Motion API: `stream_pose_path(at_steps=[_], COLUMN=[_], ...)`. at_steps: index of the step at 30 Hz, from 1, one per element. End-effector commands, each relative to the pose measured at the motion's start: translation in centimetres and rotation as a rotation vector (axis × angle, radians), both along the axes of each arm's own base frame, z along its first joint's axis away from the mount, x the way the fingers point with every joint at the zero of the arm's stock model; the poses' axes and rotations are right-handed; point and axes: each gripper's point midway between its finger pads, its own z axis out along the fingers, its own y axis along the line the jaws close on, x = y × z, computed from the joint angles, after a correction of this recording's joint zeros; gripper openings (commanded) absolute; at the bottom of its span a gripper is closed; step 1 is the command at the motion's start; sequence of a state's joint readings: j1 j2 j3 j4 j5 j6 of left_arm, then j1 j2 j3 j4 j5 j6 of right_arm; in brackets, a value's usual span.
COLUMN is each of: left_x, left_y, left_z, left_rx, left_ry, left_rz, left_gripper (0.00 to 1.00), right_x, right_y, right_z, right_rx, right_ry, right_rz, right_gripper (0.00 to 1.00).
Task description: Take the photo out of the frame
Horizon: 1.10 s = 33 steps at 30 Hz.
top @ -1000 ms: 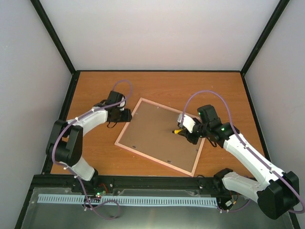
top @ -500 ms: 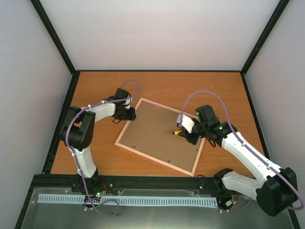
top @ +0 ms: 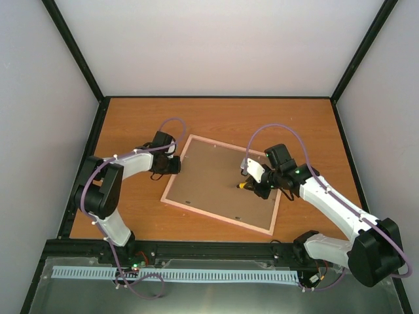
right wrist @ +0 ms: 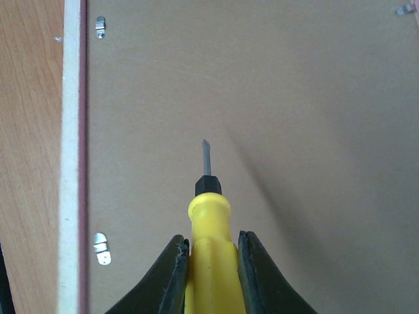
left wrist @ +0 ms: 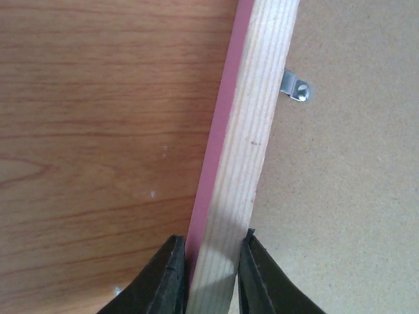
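Note:
The frame (top: 172,190) lies face down on the table, its brown backing board (top: 219,183) up and its pink border showing round the edge. The photo is hidden under the board. My left gripper (top: 175,164) is at the frame's left rail; in the left wrist view the gripper (left wrist: 209,278) is shut on the wooden rail (left wrist: 245,144), one finger on each side. My right gripper (top: 254,188) hovers over the board's right half, shut on a yellow-handled screwdriver (right wrist: 208,239) whose blade points across the board (right wrist: 301,104).
Small metal retaining clips sit along the board's edges: one (left wrist: 296,87) beyond the left gripper, two (right wrist: 100,249) (right wrist: 99,26) by the rail (right wrist: 71,163) in the right wrist view. Bare wooden table (top: 131,124) surrounds the frame; black posts and grey walls enclose it.
My left gripper has moved in to the frame's left rail and closed on it. The frame has turned slightly. The right gripper, still holding the screwdriver, has shifted a little.

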State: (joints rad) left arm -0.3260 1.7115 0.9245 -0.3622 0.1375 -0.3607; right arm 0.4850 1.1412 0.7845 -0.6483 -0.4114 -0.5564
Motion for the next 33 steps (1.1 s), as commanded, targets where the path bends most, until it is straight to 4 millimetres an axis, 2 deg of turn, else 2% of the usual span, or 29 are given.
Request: stream_pose_path(at_steps=[1,3,5,8,11,15,18,25,29,33], left_x=[-1.9,-1.4,-0.9,-1.1,-2.7,-6.8,-8.7,-10.0,-10.8,-12.0], left_y=[3.2,3.0,2.0,1.1,0.7,0.6,0.9,1.6,0.1,-0.5], left_z=[-2.3,-2.0,-1.3,-0.5,-0.6,-1.9,-2.3,-2.0,-1.3,-2.0], left_rx=[0.086,0.074,0.021,-0.009,-0.016,-0.014,-0.030,-0.028,-0.097,-0.116], left_ry=[0.114,0.114,0.102,0.081,0.088,0.146,0.150,0.123,0.090,0.103], left_rz=[0.190,0.212,0.201,0.198,0.196,0.230,0.274,0.262,0.146,0.121], left_gripper=[0.12,0.09,0.06,0.02,0.01,0.01,0.01,0.01,0.01,0.01], right_x=[0.1,0.1,0.1,0.1,0.1,0.1,0.1,0.0,0.0,-0.3], right_y=[0.5,0.5,0.4,0.4,0.3,0.4,0.5,0.8,0.8,1.1], right_z=[0.9,0.9,0.9,1.0,0.9,0.7,0.5,0.2,0.0,0.4], right_rx=[0.022,0.022,0.021,0.022,0.018,0.017,0.013,0.012,0.007,0.024], right_ry=[-0.006,-0.009,-0.011,-0.016,-0.016,-0.010,-0.001,0.015,0.021,0.020], right_rz=[0.008,0.007,0.006,0.003,0.003,0.008,0.013,0.024,0.024,0.040], right_gripper=[0.03,0.03,0.03,0.03,0.03,0.03,0.03,0.03,0.03,0.03])
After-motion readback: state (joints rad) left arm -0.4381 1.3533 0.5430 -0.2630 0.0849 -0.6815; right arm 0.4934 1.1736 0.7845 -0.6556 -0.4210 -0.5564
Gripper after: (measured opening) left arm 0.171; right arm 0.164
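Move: The left fingers already straddle the left bar of the frame; the frame's middle lies about 19 cm to the hand's right and 6 cm back, level with it. The bar's clip sits some 5 cm ahead and 4 cm right, the left near-side clip about 13 cm back and 4 cm right. From the right hand, which already holds the screwdriver, the frame's middle is roughly 8 cm left, 2 cm ahead and 11 cm below. Keep the left fingers pinched on the frame's left bar and, after a brief wait, drag it back towards the robot by about 9 cm, level along the table. Turn the hand some 10 degrees counter-clockwise on the way, letting the bar swing a little between the fingers. ##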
